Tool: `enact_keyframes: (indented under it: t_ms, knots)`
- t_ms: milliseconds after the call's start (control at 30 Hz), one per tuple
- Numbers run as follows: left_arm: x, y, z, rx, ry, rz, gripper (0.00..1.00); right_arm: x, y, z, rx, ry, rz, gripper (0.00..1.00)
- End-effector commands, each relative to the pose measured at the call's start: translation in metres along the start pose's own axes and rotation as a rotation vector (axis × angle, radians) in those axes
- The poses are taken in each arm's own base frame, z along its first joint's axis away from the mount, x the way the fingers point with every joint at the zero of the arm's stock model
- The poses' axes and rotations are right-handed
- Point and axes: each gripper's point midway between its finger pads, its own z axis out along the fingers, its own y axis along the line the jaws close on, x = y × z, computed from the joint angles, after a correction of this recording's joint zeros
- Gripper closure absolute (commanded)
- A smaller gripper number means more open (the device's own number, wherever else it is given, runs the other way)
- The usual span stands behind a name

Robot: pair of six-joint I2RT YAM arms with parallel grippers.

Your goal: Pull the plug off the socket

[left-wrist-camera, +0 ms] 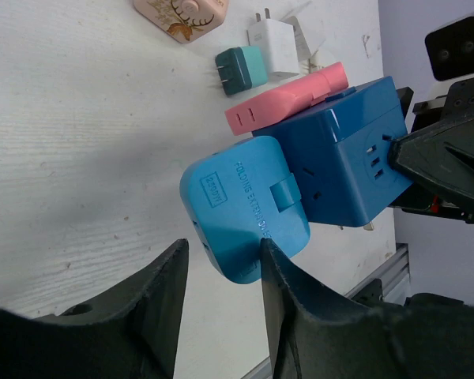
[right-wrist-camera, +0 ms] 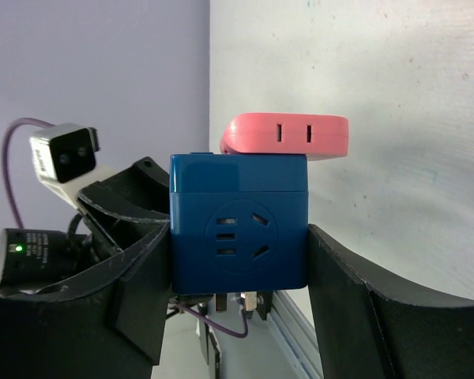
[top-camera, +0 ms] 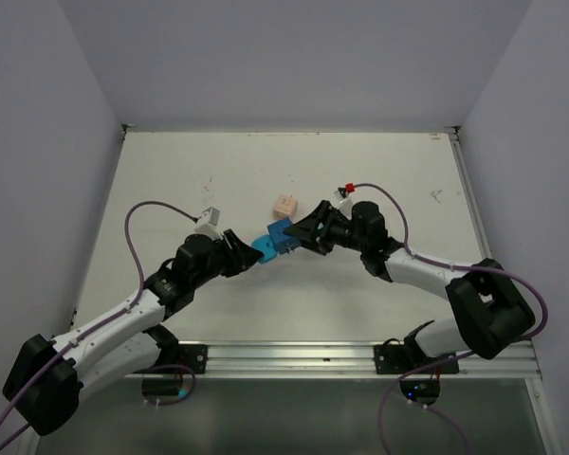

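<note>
A dark blue cube socket (top-camera: 283, 235) is held well above the table between the two arms. A light blue folding plug (top-camera: 263, 248) sits in its left face and a pink plug (left-wrist-camera: 288, 99) in another face. My right gripper (right-wrist-camera: 238, 237) is shut on the cube socket (right-wrist-camera: 238, 229), one finger on each side wall; the pink plug (right-wrist-camera: 288, 136) sits in a face between them. My left gripper (left-wrist-camera: 221, 246) is open around the free end of the light blue plug (left-wrist-camera: 245, 209). Its right finger (left-wrist-camera: 288, 300) touches the plug and the left finger (left-wrist-camera: 162, 292) stands apart.
A peach block (top-camera: 285, 205) lies on the table behind the socket. A teal plug (left-wrist-camera: 241, 69) and a white plug (left-wrist-camera: 272, 43) lie loose beside it. An aluminium rail (top-camera: 294, 355) runs along the table's near edge.
</note>
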Motion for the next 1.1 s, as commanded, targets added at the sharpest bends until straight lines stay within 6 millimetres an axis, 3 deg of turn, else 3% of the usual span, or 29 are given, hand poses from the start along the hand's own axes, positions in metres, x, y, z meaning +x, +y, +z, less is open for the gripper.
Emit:
enact_keyframes:
  t_ms: [0,133,200,400,700,1067]
  knots:
    - [-0.003,-0.016,0.001,0.109,-0.013,-0.028,0.54,-0.014,0.06,-0.013,-0.215,-0.049,-0.045,1.0]
    - [0.005,-0.018,0.0,0.173,0.007,-0.064,0.43,-0.013,0.062,-0.014,-0.224,-0.042,-0.046,1.0]
    - [0.0,-0.025,-0.002,0.215,-0.012,-0.072,0.32,-0.014,0.061,-0.015,-0.224,-0.045,-0.047,1.0]
    - [-0.009,-0.036,-0.013,0.308,-0.069,-0.078,0.13,-0.018,0.062,-0.018,-0.241,-0.06,-0.035,1.0]
    - [-0.009,-0.047,-0.033,0.518,-0.12,-0.127,0.01,-0.019,0.076,-0.021,-0.288,-0.046,-0.049,1.0]
    - [-0.019,-0.064,-0.041,0.627,-0.152,-0.131,0.0,-0.017,0.091,-0.026,-0.351,-0.027,-0.051,1.0]
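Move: The light-blue plug lies just past the left fingertips, some 3 cm ahead, 3 cm to the right and about level. The dark-blue socket it sits on, held in the right fingers, is about 6 cm ahead and 6 cm right; the pink plug on its far, lower side is roughly 8 cm ahead, 6 cm right and 2 cm lower. From the right hand the light-blue plug lies about 4 cm left, 2 cm back and 1 cm lower. Left rises about 4 cm, drawing back, rolling its left side down and opening wide; right raises the held socket equally. ##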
